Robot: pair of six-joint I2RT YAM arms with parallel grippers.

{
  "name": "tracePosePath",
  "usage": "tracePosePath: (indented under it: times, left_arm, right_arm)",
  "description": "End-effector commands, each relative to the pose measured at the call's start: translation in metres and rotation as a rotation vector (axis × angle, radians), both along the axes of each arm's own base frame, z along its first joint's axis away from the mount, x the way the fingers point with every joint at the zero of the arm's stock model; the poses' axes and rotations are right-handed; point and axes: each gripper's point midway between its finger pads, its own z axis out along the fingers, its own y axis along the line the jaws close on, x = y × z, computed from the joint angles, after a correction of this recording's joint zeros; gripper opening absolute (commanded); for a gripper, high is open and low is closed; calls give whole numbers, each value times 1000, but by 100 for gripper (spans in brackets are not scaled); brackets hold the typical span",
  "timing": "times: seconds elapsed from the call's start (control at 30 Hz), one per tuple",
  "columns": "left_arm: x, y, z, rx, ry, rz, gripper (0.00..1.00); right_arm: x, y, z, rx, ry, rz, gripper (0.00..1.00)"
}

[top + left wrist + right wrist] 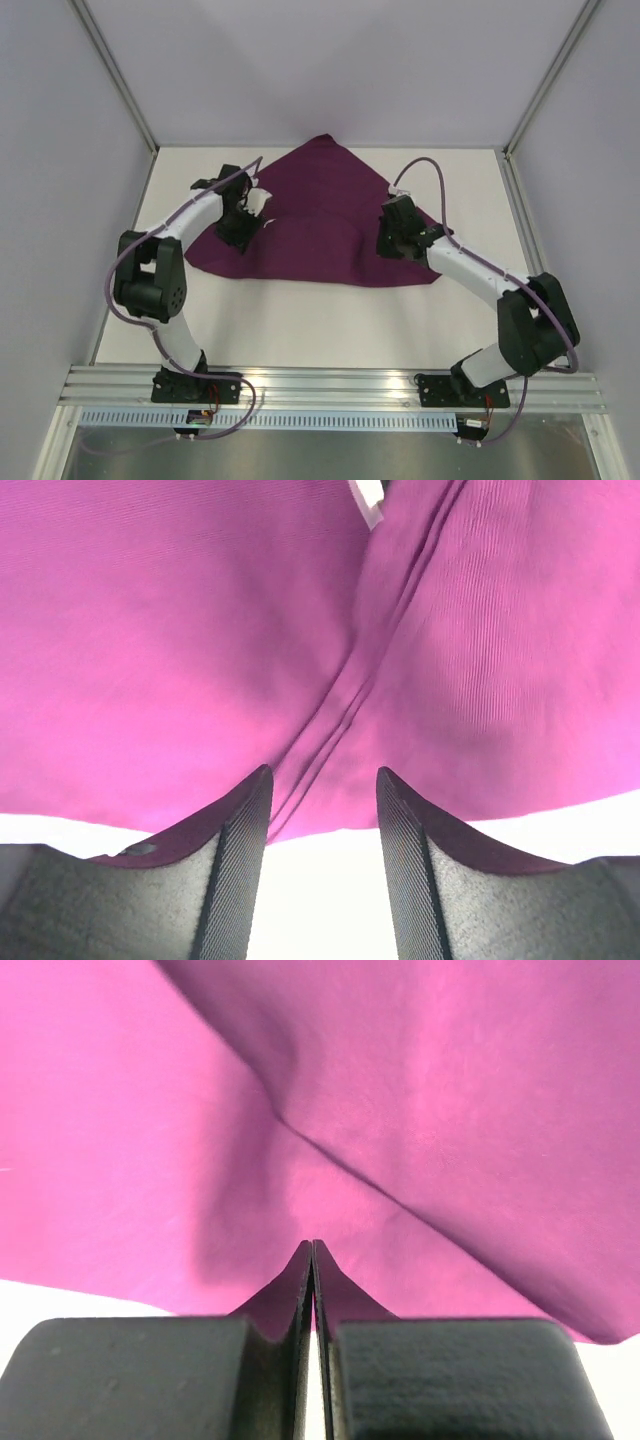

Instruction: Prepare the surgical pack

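The surgical pack shows as a deep-purple cloth (320, 215), folded over itself on the white table with a point toward the back. My left gripper (240, 225) hovers at the cloth's left edge. In the left wrist view it (322, 772) is open, with bare table between the fingers and a cloth (180, 630) seam just ahead. A small white patch (368, 498) peeks out between the folds; I cannot tell what it is. My right gripper (392, 235) is over the cloth's right flap. Seen from its wrist it (313, 1245) is shut, tips at the cloth (450, 1080), nothing visibly pinched.
Grey walls (60, 150) close in the table on the left, right and back. A metal rail (330, 385) carrying both arm bases runs along the near edge. Bare white table (330, 320) lies between the cloth and the rail.
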Motion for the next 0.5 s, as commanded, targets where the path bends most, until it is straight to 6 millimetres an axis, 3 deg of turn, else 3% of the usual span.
tracePosePath:
  times: [0.0,0.1,0.23,0.4,0.47]
  left_arm:
    - [2,7,50,-52,-117,17,56]
    - [-11,16,37,-28,-86,25,56]
    - [-23,28,2,-2,-11,48,55]
    - [-18,50,-36,76,42,98,54]
    - [-17,51,-44,67,52,108,54]
  right_arm:
    - [-10,-9,24,1,-47,-1,1]
    - [-27,-17,9,12,-14,-18,1]
    - [-40,-30,-21,27,35,-54,1]
    - [-51,-49,-64,8,129,-98,1]
    - [-50,-52,-70,2,140,-101,0]
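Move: The left hand's spot on the folded cloth's near edge lies about 5 cm back and 4 cm below. The cloth's left corner is some 11 cm to this hand's left and 3 cm back, and a white sliver showing at the fold some 7 cm to its right and 5 cm ahead, both about 4 cm down. From the right hand, the near edge lies roughly 6 cm back and 7 cm below, the cloth's right front corner about 12 cm right, 5 cm back, 7 cm down. Hopping in low arcs, both hands spread outwards and back towards the near edge. The left lifts over 4 cm, then drops about 8 onto the cloth, ending 4 cm left and 3 back, fingers still half open. The right, still shut, rises slightly, swings about 6 cm back and 5 right, and sets its tips down beside the edge, tilting more upright. ##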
